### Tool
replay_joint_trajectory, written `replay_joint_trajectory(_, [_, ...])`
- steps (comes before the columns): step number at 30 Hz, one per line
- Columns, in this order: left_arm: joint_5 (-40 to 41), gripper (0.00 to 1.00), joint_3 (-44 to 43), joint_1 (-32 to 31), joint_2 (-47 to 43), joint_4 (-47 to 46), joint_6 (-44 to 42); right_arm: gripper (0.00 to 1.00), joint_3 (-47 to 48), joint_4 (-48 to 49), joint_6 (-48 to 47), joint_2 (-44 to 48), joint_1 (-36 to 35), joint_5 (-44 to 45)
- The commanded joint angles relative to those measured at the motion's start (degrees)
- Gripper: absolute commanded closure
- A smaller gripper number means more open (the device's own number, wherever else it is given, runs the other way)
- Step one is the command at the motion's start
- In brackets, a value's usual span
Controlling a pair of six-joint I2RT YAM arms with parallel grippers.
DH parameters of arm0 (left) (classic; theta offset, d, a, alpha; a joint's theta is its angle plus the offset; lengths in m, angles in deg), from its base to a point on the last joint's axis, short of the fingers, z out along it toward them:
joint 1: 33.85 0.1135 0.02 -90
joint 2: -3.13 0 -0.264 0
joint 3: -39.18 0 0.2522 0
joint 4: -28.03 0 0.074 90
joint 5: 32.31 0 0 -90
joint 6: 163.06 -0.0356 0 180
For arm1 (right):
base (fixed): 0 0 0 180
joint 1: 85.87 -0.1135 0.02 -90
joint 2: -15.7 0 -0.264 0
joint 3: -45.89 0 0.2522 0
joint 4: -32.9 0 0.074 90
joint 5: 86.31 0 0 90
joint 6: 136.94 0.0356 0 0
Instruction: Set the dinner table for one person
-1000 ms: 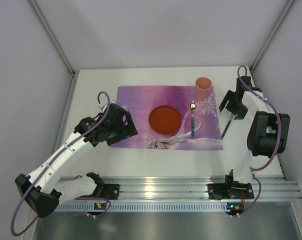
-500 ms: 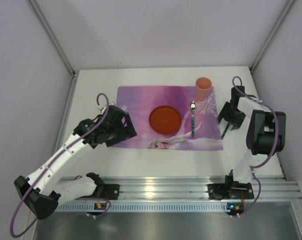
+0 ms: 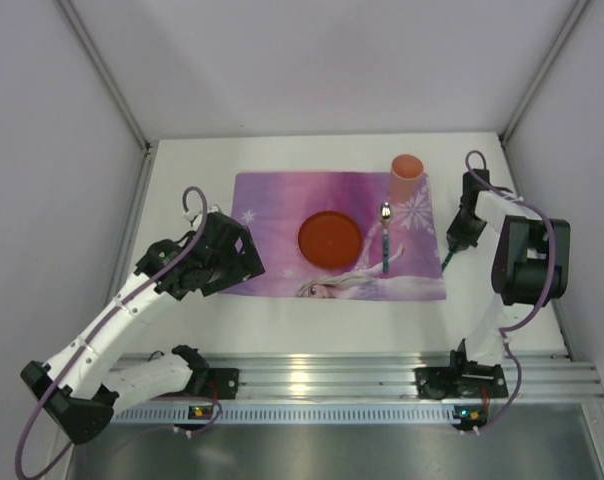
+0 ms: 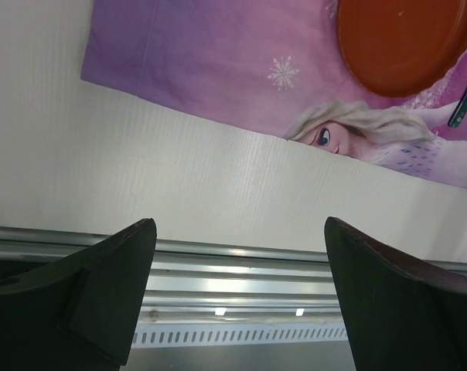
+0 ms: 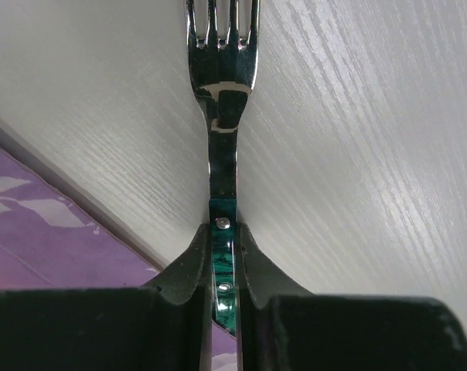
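The white dinner table carries a purple placemat with an orange plate in its middle. A green-handled spoon lies right of the plate and an orange cup stands at the mat's far right corner. My right gripper is shut on the green handle of a fork, low over the table just off the mat's right edge; the handle tip shows in the top view. My left gripper is open and empty over the mat's near left corner.
An aluminium rail runs along the table's near edge and shows between my left fingers. Grey walls close in the table at the left, right and back. The right arm's elbow stands near the right wall.
My right gripper has lowered with the fork beside the mat's right edge. My left arm has drawn back a little to the left and toward the near edge.
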Motion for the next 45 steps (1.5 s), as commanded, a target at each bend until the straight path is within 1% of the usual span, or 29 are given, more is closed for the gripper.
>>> replay_joint_trajectory(1, [0.15,0.05,-2.26,-0.17,1.87,-1.52,-1.50,1.00,-0.81,-1.25,2.82,1.48,-0.37,4.95])
replay_joint_trajectory(4, [0.24,0.04,-3.66,-0.17,4.85,-3.46,-3.34,1.00,2.60,-6.69,3.27,6.92,-2.65,9.77])
replay_joint_trajectory(6, [0.24,0.04,-4.63,-0.25,6.44,-5.22,-4.75,1.00,7.17,-9.61,2.83,9.31,-4.05,13.63])
replay_joint_trajectory(10, [-0.03,0.03,-6.22,-0.17,9.52,-7.77,-5.72,1.00,16.13,-17.07,1.43,14.14,-5.55,15.50])
replay_joint_trajectory(11, [-0.03,0.03,-6.13,-0.08,9.61,-8.39,-5.81,1.00,19.81,-18.05,1.25,14.68,-5.99,15.50])
replay_joint_trajectory(12, [-0.03,0.03,-6.05,-0.08,9.53,-9.18,-5.81,1.00,21.84,-19.19,1.25,15.20,-9.04,16.11])
replay_joint_trajectory(13, [0.15,0.03,-5.87,-0.08,9.35,-9.44,-5.90,1.00,26.04,-21.81,1.51,15.47,-10.38,16.73])
replay_joint_trajectory(14, [0.41,0.03,-5.96,-0.08,9.17,-9.53,-5.99,1.00,27.82,-22.79,1.86,15.56,-11.70,17.08])
replay_joint_trajectory(15, [1.28,0.03,-6.13,-0.08,8.91,-9.27,-5.90,1.00,29.32,-23.33,2.13,15.73,-14.41,15.17])
replay_joint_trajectory(17, [2.60,0.02,-6.48,-0.08,7.86,-8.31,-5.64,1.00,31.61,-22.20,3.36,16.00,-17.41,9.91])
replay_joint_trajectory(18, [4.52,0.02,-6.66,-0.08,7.33,-7.70,-5.46,1.00,31.27,-20.45,3.71,16.35,-20.47,1.18])
replay_joint_trajectory(19, [5.59,0.02,-6.92,-0.08,5.85,-6.12,-5.20,1.00,30.22,-15.91,4.76,16.26,-22.50,-3.26])
replay_joint_trajectory(20, [8.03,0.02,-7.27,0.01,5.05,-5.41,-4.41,1.00,29.52,-13.42,5.55,15.65,-27.05,-10.44])
replay_joint_trajectory(21, [8.06,0.02,-7.28,-0.08,4.00,-4.36,-3.80,1.00,29.08,-10.88,6.25,14.95,-29.53,-12.51])
replay_joint_trajectory(22, [10.32,0.02,-7.45,0.01,1.90,-2.78,-2.48,1.00,29.33,-6.94,7.04,13.99,-32.08,-13.67])
replay_joint_trajectory(23, [11.82,0.02,-7.63,-0.08,0.75,-1.46,-1.69,1.00,30.12,-5.68,7.40,12.59,-34.62,-15.94])
replay_joint_trajectory(24, [13.75,0.02,-7.89,0.01,-1.53,0.20,-0.20,1.00,32.04,-3.58,8.27,9.00,-38.48,-17.62])
replay_joint_trajectory(26, [15.52,0.02,-7.98,-0.08,-3.74,1.97,1.04,1.00,33.72,-1.19,9.68,5.21,-42.97,-21.65])
replay_joint_trajectory(29, [16.93,0.02,-7.80,0.01,-6.90,4.78,3.15,1.00,38.72,0.22,11.36,-4.70,-47.11,-22.55])
replay_joint_trajectory(33, [15.80,0.02,-7.80,0.01,-9.72,7.51,5.35,1.00,44.26,1.36,14.16,-12.90,-49.85,-23.61])
replay_joint_trajectory(35, [14.74,0.03,-7.63,-0.08,-10.69,8.74,6.49,1.00,44.10,2.94,15.75,-16.06,-50.03,-24.48])
replay_joint_trajectory(42, [12.28,0.04,-7.37,0.01,-16.22,13.92,10.79,1.00,46.12,6.90,20.75,-22.23,-50.03,-21.15])
replay_joint_trajectory(45, [11.40,0.02,-7.10,0.01,-17.89,15.94,12.20,1.00,47.26,8.31,22.43,-24.60,-49.94,-20.09])
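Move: The right hand already holds the fork at table height; the bare strip of placemat left of the plate, where the fork is being taken, lies about 49 cm to its left and 2 cm ahead. On that line, about 1 cm ahead, are the spoon some 19 cm to its left and the plate about 34 cm to its left; the cup stands roughly 15 cm ahead and 14 cm left. From the left hand that strip is about 18 cm straight ahead and 19 cm below. Keeping the fork pinched by its handle, the right hand lifts it steeply to about 26 cm up, sweeps some 48 cm left over the spoon and plate, then sinks to about 8 cm above its starting height over the placemat left of the plate, turning roughly 40 degrees counter-clockwise with its left side tipping up. The open left hand first eases forward about 4 cm, then clears away back, left and up by about 7 cm each way, without touching anything. ##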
